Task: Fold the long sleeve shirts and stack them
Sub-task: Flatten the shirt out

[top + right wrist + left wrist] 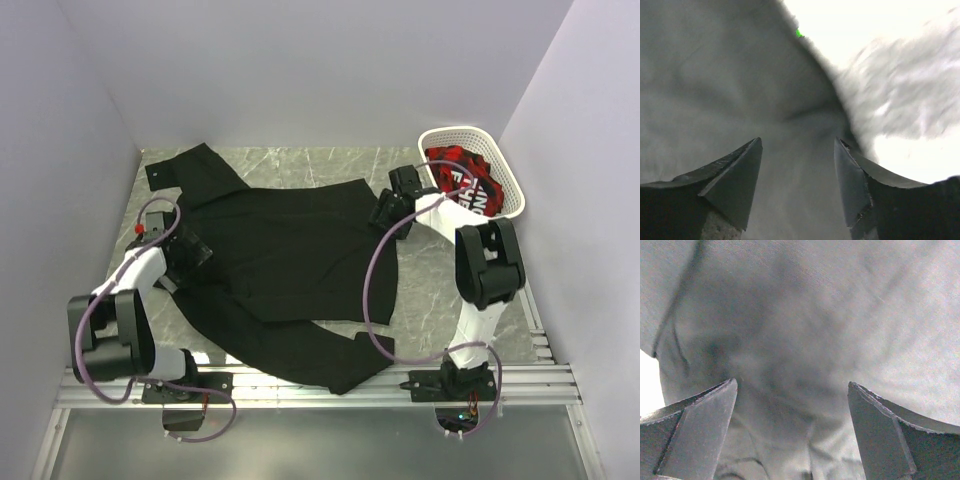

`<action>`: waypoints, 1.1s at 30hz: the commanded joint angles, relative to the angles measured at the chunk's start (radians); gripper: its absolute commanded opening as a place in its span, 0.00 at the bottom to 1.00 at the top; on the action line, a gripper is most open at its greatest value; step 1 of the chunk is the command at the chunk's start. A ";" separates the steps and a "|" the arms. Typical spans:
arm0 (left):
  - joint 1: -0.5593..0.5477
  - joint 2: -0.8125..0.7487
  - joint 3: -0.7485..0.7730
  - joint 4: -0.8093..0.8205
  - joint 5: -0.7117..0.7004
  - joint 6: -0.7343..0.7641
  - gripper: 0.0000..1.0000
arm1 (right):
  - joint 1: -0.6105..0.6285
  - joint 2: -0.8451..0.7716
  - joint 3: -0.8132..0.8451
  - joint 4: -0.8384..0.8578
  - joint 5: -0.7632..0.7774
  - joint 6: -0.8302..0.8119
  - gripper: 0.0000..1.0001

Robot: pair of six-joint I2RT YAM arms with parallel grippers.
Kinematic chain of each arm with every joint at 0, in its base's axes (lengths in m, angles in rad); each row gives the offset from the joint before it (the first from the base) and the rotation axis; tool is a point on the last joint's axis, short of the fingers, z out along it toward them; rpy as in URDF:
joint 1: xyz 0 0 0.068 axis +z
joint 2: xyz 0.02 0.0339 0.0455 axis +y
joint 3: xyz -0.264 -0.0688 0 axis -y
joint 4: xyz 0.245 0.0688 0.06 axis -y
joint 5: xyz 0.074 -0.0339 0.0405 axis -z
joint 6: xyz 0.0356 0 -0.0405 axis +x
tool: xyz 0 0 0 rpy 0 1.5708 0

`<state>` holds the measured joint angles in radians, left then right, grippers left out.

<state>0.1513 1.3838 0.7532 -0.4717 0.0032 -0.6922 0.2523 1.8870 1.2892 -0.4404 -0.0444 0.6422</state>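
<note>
One long sleeve shirt (290, 260), plain black, lies spread across the marble table (430, 290), a sleeve reaching to the far left and the other to the near edge. My left gripper (188, 250) sits low on the shirt's left edge. In the left wrist view it (792, 384) is open wide, with wrinkled shirt fabric (805, 330) filling the view under the fingers. My right gripper (385, 210) is at the shirt's right edge near the basket. In the right wrist view it (798, 141) is open over the shirt cloth (715, 80), nothing pinched between the fingers.
A white basket (455, 131) stands at the far right corner with red and black cloth (465, 175) inside. White walls close in the table on three sides. A metal rail (560, 380) runs along the near edge by the arm bases.
</note>
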 commanded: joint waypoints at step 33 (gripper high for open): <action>-0.090 0.457 0.331 0.078 0.021 -0.009 0.99 | 0.007 0.165 0.197 -0.144 -0.026 0.017 0.67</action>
<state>0.0662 1.7287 1.0443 -0.4164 0.0174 -0.7238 0.2905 2.0136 1.4193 -0.5426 -0.1074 0.6582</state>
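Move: The black shirt's body is spread between the hands, its middle about 21 cm right of the left hand and 2 ahead, about 23 cm left of the right hand and 9 back, only 1 or 2 cm below both. From the left hand, the far sleeve lies some 19 cm ahead and 3 right, the near sleeve about 20 back and 22 right. From the right hand, the body's far right corner is 6 cm ahead and 5 left, the white basket roughly 8 ahead and 18 right. Lifting about 4 cm off the shirt, both hands re-plant: the left one a couple of centimetres farther left, the right one some 11 cm back and 6 left on the body's right side. With fingertips down on the cloth and fingers still apart, the left pushes it forward about 9 cm while the right sweeps some 11 cm forward, easing right; the right hand's opening barely changes. ##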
